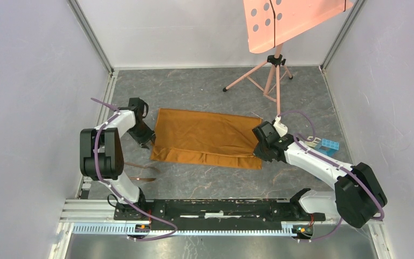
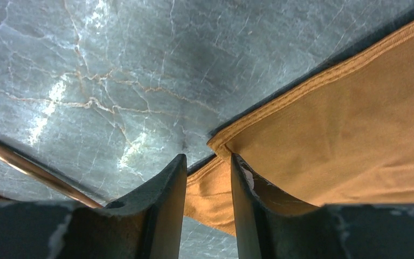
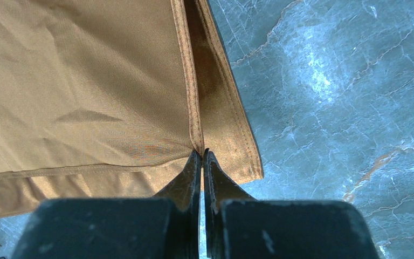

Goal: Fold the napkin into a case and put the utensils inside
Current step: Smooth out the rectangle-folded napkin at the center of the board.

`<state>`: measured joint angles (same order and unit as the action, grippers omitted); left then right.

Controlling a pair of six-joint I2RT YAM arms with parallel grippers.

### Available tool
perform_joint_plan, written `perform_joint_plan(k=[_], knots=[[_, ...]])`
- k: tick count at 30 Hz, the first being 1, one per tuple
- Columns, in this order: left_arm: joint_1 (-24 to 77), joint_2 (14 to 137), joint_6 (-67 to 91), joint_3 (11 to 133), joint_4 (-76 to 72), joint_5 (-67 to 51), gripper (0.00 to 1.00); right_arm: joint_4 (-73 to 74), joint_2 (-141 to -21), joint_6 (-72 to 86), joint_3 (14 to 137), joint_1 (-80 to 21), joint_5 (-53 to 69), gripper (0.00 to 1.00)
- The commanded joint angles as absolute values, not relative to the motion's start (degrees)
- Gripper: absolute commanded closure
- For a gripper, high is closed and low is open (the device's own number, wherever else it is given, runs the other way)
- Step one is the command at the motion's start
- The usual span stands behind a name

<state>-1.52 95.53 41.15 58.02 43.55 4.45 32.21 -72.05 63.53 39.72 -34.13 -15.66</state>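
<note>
The orange-brown napkin (image 1: 205, 139) lies flat in the middle of the table, doubled over, with a strip of the lower layer showing along its near edge. My left gripper (image 1: 146, 141) hovers at its left edge. In the left wrist view the left gripper (image 2: 208, 162) is open, with the napkin's (image 2: 345, 124) hemmed corner in the gap, touching neither finger. My right gripper (image 1: 259, 151) is at the near right corner. There the right gripper (image 3: 202, 153) is shut on the top layer's corner of the napkin (image 3: 86, 97). Slender copper utensils (image 1: 140, 168) lie left of the cloth, and one (image 2: 27, 164) shows beside my left fingers.
A salmon-pink perforated panel (image 1: 285, 21) on a tripod (image 1: 272, 75) stands at the back right. Blue toy blocks (image 1: 329, 145) sit right of the napkin, behind my right arm. Grey walls close in the table on the left, right and back.
</note>
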Motion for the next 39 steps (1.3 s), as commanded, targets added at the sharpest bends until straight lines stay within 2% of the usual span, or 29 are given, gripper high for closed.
perform_joint_plan(k=[1,7,10,15,16,17,18,26,39], knots=[[-1.5,97.0,42.6,60.8,41.4,6.5,0.57,31.7,-71.8,63.1,40.0,-34.4,-17.1,1.00],[-1.6,99.2,43.0,61.0,40.6,6.9,0.56,31.1,-72.7,63.0,40.2,-34.4,-16.5,1.00],[-1.9,100.9,43.0,61.8,40.0,5.9,0.60,30.9,-73.0,63.0,40.2,-34.3,-16.1,1.00],[-2.0,102.5,42.0,61.9,36.9,2.5,0.77,30.7,-73.0,62.9,40.1,-34.3,-15.8,1.00],[-2.0,102.4,41.6,61.9,36.6,2.1,0.83,30.6,-73.1,62.9,40.1,-34.4,-15.8,1.00],[-2.0,102.1,41.4,61.9,36.7,2.2,0.95,30.7,-73.0,62.8,40.1,-34.4,-15.9,1.00],[-2.0,101.5,41.1,62.0,36.9,2.5,0.98,30.7,-72.9,62.6,40.2,-34.3,-16.0,1.00],[-2.0,92.7,38.3,62.3,40.6,6.6,0.98,31.8,-71.5,61.5,41.0,-34.3,-16.8,1.00],[0.9,80.8,41.1,52.9,44.4,0.5,0.98,33.3,-69.3,60.9,38.6,-34.3,-15.7,1.00]])
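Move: Right under the open left fingers, about 2 cm ahead and 2 cm below, lies the near-left corner of the napkin's top layer. The lower layer's near-left corner is about 6 cm back and level sideways; the utensils lie roughly 11 cm back and 4 cm left. From the right hand, already shut on the top layer's near-right corner, the left corner is some 37 cm left, 6 cm ahead and 3 cm lower. Ease the left gripper forward about 3 cm and slightly down over the top layer's corner, shutting the half-open fingers to pinch the corner as you go. Then lift about 6 cm, swinging the fingertips some 10 degrees forward and drawing back a couple of centimetres at the end. Keep the right gripper nearly still, still pinching its corner. ##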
